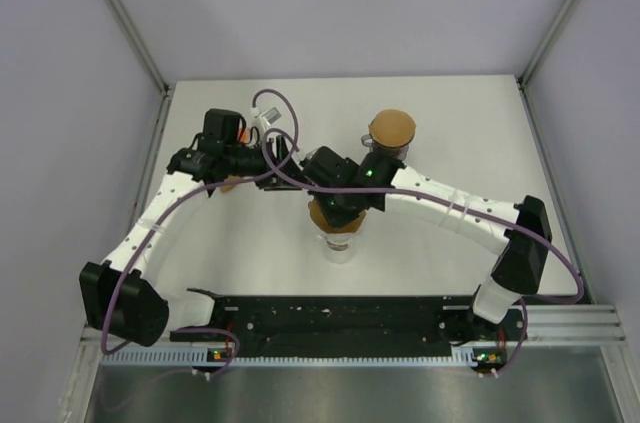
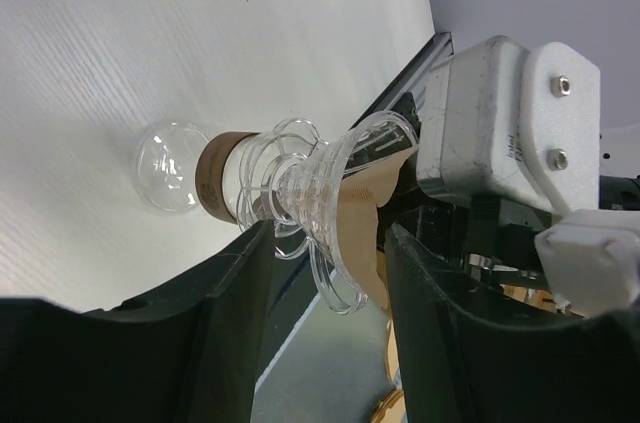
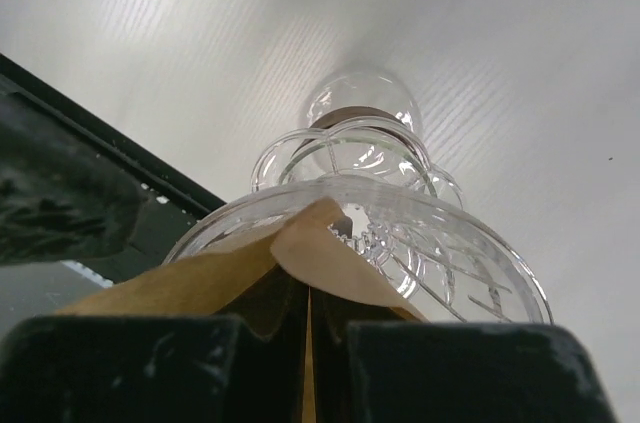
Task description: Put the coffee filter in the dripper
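Note:
A clear glass dripper (image 2: 318,193) (image 3: 440,243) sits on a glass carafe (image 2: 172,165) with a brown collar, near the table's middle (image 1: 340,245). My right gripper (image 3: 308,321) (image 1: 338,205) hangs just above it, shut on the brown paper coffee filter (image 3: 330,258) (image 2: 362,218). The filter's folded tip reaches over the dripper's rim into the cone. My left gripper (image 2: 328,235) (image 1: 283,163) is at the dripper's left side, open. The dripper's looped handle lies beyond and below its black fingers (image 2: 215,313), with nothing between them.
A clear holder topped with a brown stack (image 1: 392,129) stands behind the carafe at the back. A black rail (image 1: 330,318) runs along the near edge between the arm bases. Grey walls close in left, right and back.

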`<state>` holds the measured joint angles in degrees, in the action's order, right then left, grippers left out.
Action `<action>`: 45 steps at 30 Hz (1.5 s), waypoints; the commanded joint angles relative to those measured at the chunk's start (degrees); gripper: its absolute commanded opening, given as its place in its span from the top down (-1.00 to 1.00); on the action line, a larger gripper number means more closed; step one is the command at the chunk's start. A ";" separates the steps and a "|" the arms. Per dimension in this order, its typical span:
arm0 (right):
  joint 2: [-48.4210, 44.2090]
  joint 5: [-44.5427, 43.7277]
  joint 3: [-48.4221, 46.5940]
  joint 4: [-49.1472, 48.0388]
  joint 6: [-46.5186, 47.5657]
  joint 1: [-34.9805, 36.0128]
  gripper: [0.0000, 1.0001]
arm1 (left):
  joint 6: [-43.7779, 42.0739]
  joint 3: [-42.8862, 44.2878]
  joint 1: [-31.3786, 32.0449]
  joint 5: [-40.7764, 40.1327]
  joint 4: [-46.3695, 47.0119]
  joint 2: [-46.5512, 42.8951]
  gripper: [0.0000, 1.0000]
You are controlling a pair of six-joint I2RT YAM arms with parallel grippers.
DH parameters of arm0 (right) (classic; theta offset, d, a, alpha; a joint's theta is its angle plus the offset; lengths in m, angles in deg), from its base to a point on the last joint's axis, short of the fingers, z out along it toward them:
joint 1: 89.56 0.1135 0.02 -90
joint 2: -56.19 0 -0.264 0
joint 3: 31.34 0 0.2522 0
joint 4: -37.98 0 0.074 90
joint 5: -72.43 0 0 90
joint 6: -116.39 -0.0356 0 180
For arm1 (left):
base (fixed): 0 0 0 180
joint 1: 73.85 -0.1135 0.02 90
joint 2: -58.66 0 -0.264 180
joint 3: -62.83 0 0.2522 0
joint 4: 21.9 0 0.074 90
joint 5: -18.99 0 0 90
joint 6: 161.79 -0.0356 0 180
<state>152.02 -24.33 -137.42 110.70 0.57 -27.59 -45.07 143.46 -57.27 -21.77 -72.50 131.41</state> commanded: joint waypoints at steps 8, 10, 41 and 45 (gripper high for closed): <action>1.11 -3.25 3.19 -4.20 -0.98 0.60 1.00 | 1.14 -1.65 1.79 2.98 4.50 0.02 0.04; 1.29 -3.87 3.80 -4.55 -0.72 0.69 1.00 | 1.05 -1.83 1.88 2.89 4.58 -0.15 0.08; -3.11 -4.22 -1.56 -3.76 1.65 -0.01 1.00 | 0.17 -2.71 2.67 1.66 4.32 0.37 0.61; -2.32 -3.78 -0.68 -3.32 1.92 0.07 1.00 | -1.75 0.44 2.50 0.78 1.96 0.55 0.58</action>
<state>151.47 -27.67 -136.30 108.39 0.92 -27.57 -43.74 140.54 -55.20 -21.34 -69.94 131.95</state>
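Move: The right hand, pinching the coffee filter, is over the glass dripper's mouth, with the dripper's middle straight below by about 5 cm and the glass jar under it some 13 cm down. The brown-topped jug stands about 19 cm ahead and 10 cm to this hand's right, some 8 cm lower. From the left hand, the dripper lies about 8 cm to the right, 5 cm back and 9 cm down. Down about 2.5 cm goes the right hand, lowering the pinched filter into the dripper's mouth; it pauses there, then rises by as much, ending some 1 cm farther forward with its fingers still shut on the paper. The left hand eases about 1.5 cm down and a little right and back towards the dripper, then stays there, its fingers closing from half open to a narrow gap near the rim; whether they grip anything can't be seen. ##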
